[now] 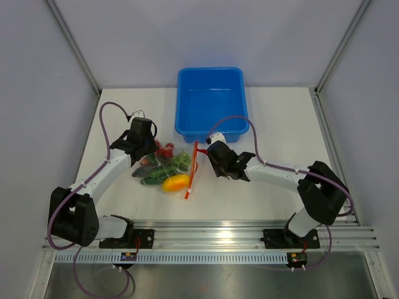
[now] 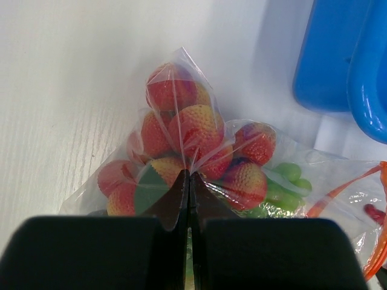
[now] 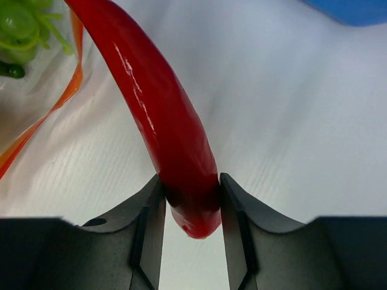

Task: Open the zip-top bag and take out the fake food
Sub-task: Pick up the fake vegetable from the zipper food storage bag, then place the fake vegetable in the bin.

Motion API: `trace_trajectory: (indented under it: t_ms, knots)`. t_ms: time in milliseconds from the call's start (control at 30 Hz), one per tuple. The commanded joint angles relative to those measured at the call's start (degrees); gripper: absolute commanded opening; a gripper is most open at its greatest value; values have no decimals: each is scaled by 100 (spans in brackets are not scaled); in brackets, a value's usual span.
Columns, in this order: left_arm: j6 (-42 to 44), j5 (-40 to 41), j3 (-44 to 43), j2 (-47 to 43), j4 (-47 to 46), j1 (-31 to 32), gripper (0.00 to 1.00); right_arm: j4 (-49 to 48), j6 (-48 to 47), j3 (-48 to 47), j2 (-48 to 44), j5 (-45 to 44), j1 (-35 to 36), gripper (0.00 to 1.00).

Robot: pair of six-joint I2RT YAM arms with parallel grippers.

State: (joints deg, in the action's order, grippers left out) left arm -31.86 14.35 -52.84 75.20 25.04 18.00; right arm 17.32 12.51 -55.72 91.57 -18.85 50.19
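Note:
The zip-top bag [image 1: 163,169] lies on the table between the arms, its orange-red zip strip [image 1: 191,177] standing open on the right. Inside it are fake food pieces: red and yellow balls [image 2: 192,130], green vegetables [image 2: 284,180] and an orange-yellow pepper [image 1: 175,182]. My left gripper [image 2: 190,176] is shut on a fold of the bag's plastic at its closed end, right over the balls. Just outside the bag's mouth, my right gripper [image 3: 190,194] is shut on the thick end of the red chili [image 3: 160,112]. The chili's other end points back toward the zip strip [image 3: 65,96].
A blue tub [image 1: 210,103] stands just behind the bag and the right gripper [image 1: 207,153], with its near rim close to both. White walls and metal posts enclose the table. A rail with the arm bases runs along the near edge.

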Motion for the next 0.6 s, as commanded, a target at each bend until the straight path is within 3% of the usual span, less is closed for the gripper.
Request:
trace_trajectory:
  t_ms: [0, 300, 500, 567]
  knots:
    - [-22, 209, -60, -23, -60, -16, 0, 87, 497, -158, -517, -837, -45, 19]
    - [-31, 156, -77, -14, -60, -16, 0, -615, 788, 413, -1579, -1586, -45, 19]
    - [-31, 130, -69, -32, -52, -16, 0, -327, 595, -323, -1441, -1814, -71, 19]
    - [-31, 121, -60, -40, -69, -16, 0, -177, 568, -798, -1117, -1798, -115, 25]
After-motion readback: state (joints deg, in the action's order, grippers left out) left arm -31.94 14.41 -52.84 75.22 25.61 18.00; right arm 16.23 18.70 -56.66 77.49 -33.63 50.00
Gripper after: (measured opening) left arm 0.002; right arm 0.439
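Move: The right hand already holds the red pepper by one end, its tip still beside the bag's mouth. The blue bin's middle lies about 20 cm ahead of this hand, 1 cm left and a little lower. The orange zip strip is some 7 cm left and 3 cm back, the yellow pepper about 13 cm left and 7 cm back. From the left hand the bin is roughly 16 cm ahead, 19 cm right and 7 cm lower. Up, mostly: the right hand lifts the red pepper about 11 cm in its unchanged grip, drifting some 3 cm right, away from the bag's mouth, and 3 cm forward over the table in front of the blue bin. The wrist tips the fingers up by about 15 degrees and swings about as far clockwise. The shut left hand stays put, still pinching the bag. ##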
